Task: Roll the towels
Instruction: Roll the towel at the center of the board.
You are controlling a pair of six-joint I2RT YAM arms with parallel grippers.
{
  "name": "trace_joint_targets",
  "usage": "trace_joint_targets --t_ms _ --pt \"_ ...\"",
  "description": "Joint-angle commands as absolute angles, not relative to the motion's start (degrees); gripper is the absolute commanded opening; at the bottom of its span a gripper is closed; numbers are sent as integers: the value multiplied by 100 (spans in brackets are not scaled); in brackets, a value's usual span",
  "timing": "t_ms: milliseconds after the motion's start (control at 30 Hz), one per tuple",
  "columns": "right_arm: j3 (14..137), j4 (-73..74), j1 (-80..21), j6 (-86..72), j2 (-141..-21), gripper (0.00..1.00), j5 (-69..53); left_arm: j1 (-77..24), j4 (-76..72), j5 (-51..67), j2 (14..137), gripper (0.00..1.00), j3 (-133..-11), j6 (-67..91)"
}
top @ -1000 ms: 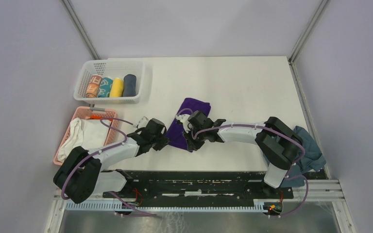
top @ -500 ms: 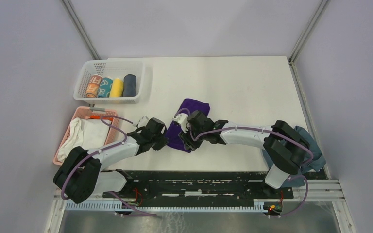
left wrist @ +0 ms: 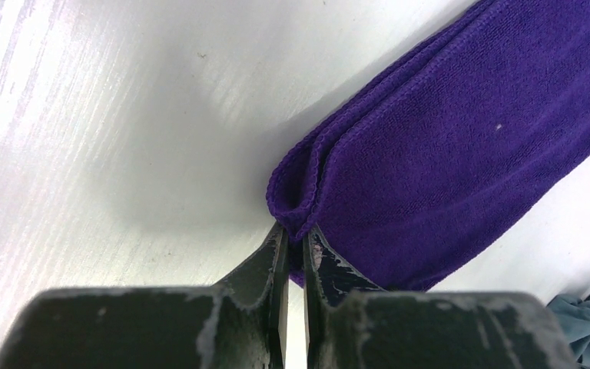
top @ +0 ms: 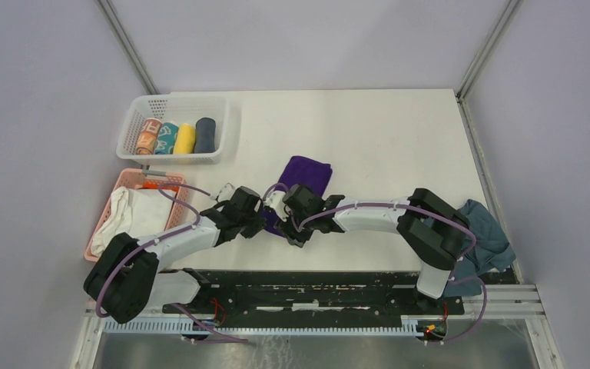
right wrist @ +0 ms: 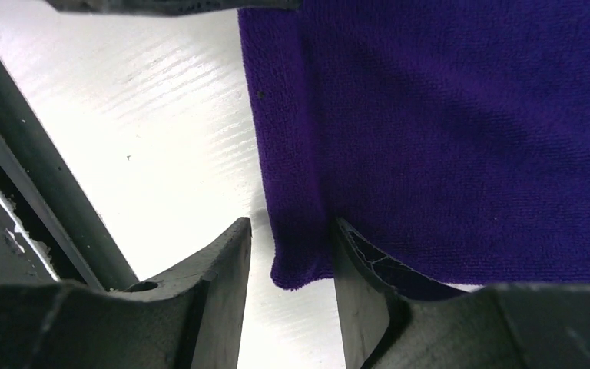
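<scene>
The purple towel (top: 307, 173) lies folded flat at the table's middle, its near end hidden under both grippers. My left gripper (left wrist: 292, 234) is shut on the folded near-left corner of the purple towel (left wrist: 445, 146), which puckers between the tips. My right gripper (right wrist: 292, 231) stands open, its jaws astride the neighbouring corner of the purple towel (right wrist: 445, 115), one finger against the cloth. From above, the left gripper (top: 260, 224) and right gripper (top: 286, 229) sit close together. The slate-grey towel (top: 485, 234) lies crumpled at the right edge, behind the right arm.
A white basket (top: 140, 115) at the back left holds several rolled cloths. A pink basket (top: 123, 181) with a white cloth bundle (top: 134, 214) stands beside my left arm. The black mounting rail (top: 307, 286) runs along the near edge.
My right gripper has opened and slid left along the towel's near end toward the left gripper. The left gripper has closed further on the towel's corner.
</scene>
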State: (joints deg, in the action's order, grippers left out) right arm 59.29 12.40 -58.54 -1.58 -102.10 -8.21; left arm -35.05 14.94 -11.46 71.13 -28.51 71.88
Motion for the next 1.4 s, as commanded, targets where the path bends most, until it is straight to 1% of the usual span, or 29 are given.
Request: trace_joint_targets --t_ms 0,167,300,433,500,633,700,800,900,1133,1200,1300,1367 --pt "6048 1475 -5959 -44 -10323 50 -453 -3470 1521 -1253 6966 12 -2986 7012" --pt "6074 1745 -6096 -26 -10502 49 17 -3468 1481 -1277 6984 12 -2995 7087" --pt "6244 2028 -6237 52 -10691 49 547 -3359 1332 -1077 7036 12 -2981 7141" --pt "6255 2072 -6267 82 -10705 46 674 -3210 1227 -894 7071 12 -3031 7150" --pt "6267 2083 -6261 105 -10705 39 621 -3142 1164 -805 7075 12 -3040 7145" --pt "6345 2085 -6253 136 -10673 15 346 -3049 1122 -673 7101 12 -3096 7101" --pt "6410 2140 -6216 148 -10647 9 171 -3025 1132 -652 7081 13 -3128 7064" --pt "6476 2134 -6060 123 -10586 4 -377 -2979 1164 -668 7015 16 -3125 7029" --pt "6449 1991 -5767 -18 -10495 1 -1190 -2907 1178 -656 6944 19 -3125 6985" --pt "6363 1466 -4827 -622 -10588 1 -3314 -2587 1126 -396 6779 28 -3130 6759" --pt "6299 1212 -4588 -860 -10695 1 -3854 -2458 1029 -227 6675 33 -3085 6687" --pt "6196 777 -4300 -1257 -10850 1 -4452 -2232 1018 -52 6505 44 -3009 6577" --pt "6117 493 -4129 -1539 -10985 0 -4742 -2152 1087 -95 6391 49 -2969 6481"
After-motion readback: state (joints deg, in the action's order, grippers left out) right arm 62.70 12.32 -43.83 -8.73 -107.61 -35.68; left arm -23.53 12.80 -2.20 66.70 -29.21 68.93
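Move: The towel's right near corner lies between the right hand's open fingers, about 1 cm below them. The left hand still pinches the towel's left near corner. The flat towel's middle is about 11 cm ahead of the right hand and 1 cm to its right, or some 8 cm ahead and 9 cm right of the left hand, about 2 cm lower. Right pinches the towel's right corner, turning it forward some 2 cm; left opens, rising forward about 5 cm. ##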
